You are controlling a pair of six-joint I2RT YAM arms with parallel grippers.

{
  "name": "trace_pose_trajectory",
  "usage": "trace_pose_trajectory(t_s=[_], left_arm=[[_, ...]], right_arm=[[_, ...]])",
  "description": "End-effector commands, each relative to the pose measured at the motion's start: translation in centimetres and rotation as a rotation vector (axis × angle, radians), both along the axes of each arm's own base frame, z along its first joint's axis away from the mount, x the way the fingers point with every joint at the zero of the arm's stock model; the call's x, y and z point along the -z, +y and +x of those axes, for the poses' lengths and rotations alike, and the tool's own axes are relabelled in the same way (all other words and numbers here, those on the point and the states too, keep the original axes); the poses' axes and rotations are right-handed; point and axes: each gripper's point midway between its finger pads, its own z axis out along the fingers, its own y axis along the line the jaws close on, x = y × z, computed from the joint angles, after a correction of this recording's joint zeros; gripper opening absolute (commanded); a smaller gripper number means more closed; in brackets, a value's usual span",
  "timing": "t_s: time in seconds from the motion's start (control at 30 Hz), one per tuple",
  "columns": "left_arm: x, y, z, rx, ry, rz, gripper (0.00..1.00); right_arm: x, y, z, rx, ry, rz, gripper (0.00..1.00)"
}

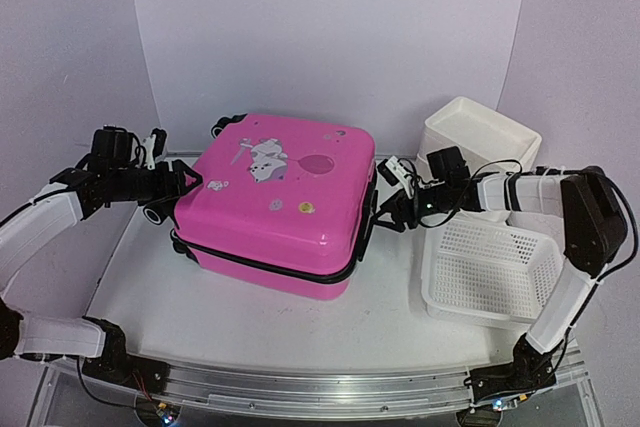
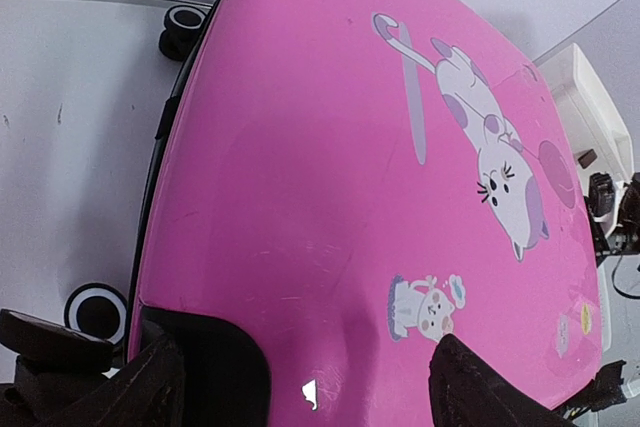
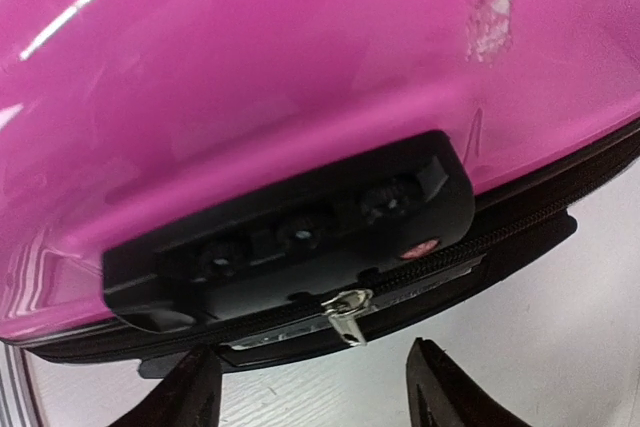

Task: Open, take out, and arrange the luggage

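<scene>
The luggage (image 1: 280, 202), a hot-pink hard-shell suitcase with white cartoon cats on top, lies flat and closed in the middle of the table. Its black zip band (image 1: 300, 272) runs around the side. My left gripper (image 1: 185, 187) is at the case's left edge, open, with its fingers (image 2: 490, 387) spread over the pink shell (image 2: 330, 167) near a black corner piece (image 2: 205, 367). My right gripper (image 1: 385, 212) is at the right side, open (image 3: 315, 397), facing the black combination lock (image 3: 300, 237). The silver zip pull (image 3: 347, 315) hangs just beyond the fingertips, untouched.
A white plastic bin (image 1: 480, 137) stands at the back right. A white mesh basket (image 1: 490, 267) sits in front of it, under my right arm. Black wheels (image 2: 185, 22) stick out at the case's far-left end. White walls close in on three sides.
</scene>
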Motion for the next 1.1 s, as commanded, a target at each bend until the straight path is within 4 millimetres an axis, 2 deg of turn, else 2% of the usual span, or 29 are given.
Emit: trace_pose_trajectory(t_s=[0.0, 0.17, 0.3, 0.43, 0.6, 0.77, 0.93, 1.07], left_arm=[[4.4, -1.8, -5.0, 0.096, 0.266, -0.049, 0.84], [3.9, -2.0, -5.0, 0.104, 0.259, -0.058, 0.84], [3.7, -2.1, -4.9, 0.108, 0.258, -0.062, 0.84], [3.6, -2.2, -4.9, 0.11, 0.261, -0.067, 0.84], [3.7, -2.2, -4.9, 0.109, 0.261, -0.068, 0.84], [4.0, -2.2, -5.0, 0.108, 0.268, -0.063, 0.84], [3.9, -2.3, -5.0, 0.107, 0.266, -0.063, 0.84], [3.7, -2.3, -5.0, 0.105, 0.265, -0.065, 0.84]], right_arm=[[-0.4, 0.9, 0.9, -0.151, -0.13, 0.098, 0.6], [-0.1, 1.8, 0.6, -0.223, -0.14, 0.15, 0.55], [-0.2, 2.1, 1.5, -0.208, -0.155, 0.16, 0.53], [0.5, 2.4, 2.1, -0.208, -0.14, 0.164, 0.48], [0.7, 2.7, 2.0, -0.215, -0.151, 0.194, 0.3], [0.0, 2.4, 1.1, -0.197, -0.14, 0.229, 0.11], [0.5, 1.9, -0.1, -0.136, -0.064, 0.226, 0.04], [0.3, 1.8, -1.8, -0.116, -0.017, 0.235, 0.0]])
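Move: The zipper pull on the suitcase's right side lies about 3 cm below the half-open right hand, 2 cm to its left and 1 cm ahead. The combination lock sits just above it, roughly 5 cm left and 2 cm ahead of that hand, 1 cm below; the white basket is some 25 cm right, 9 cm back and 10 cm lower. From the left hand, the pull lies about 40 cm right, roughly level fore and aft, 13 cm lower. Right hand sinks about 2.5 cm, easing left and turning some 10 degrees, and shuts on the zipper pull. ##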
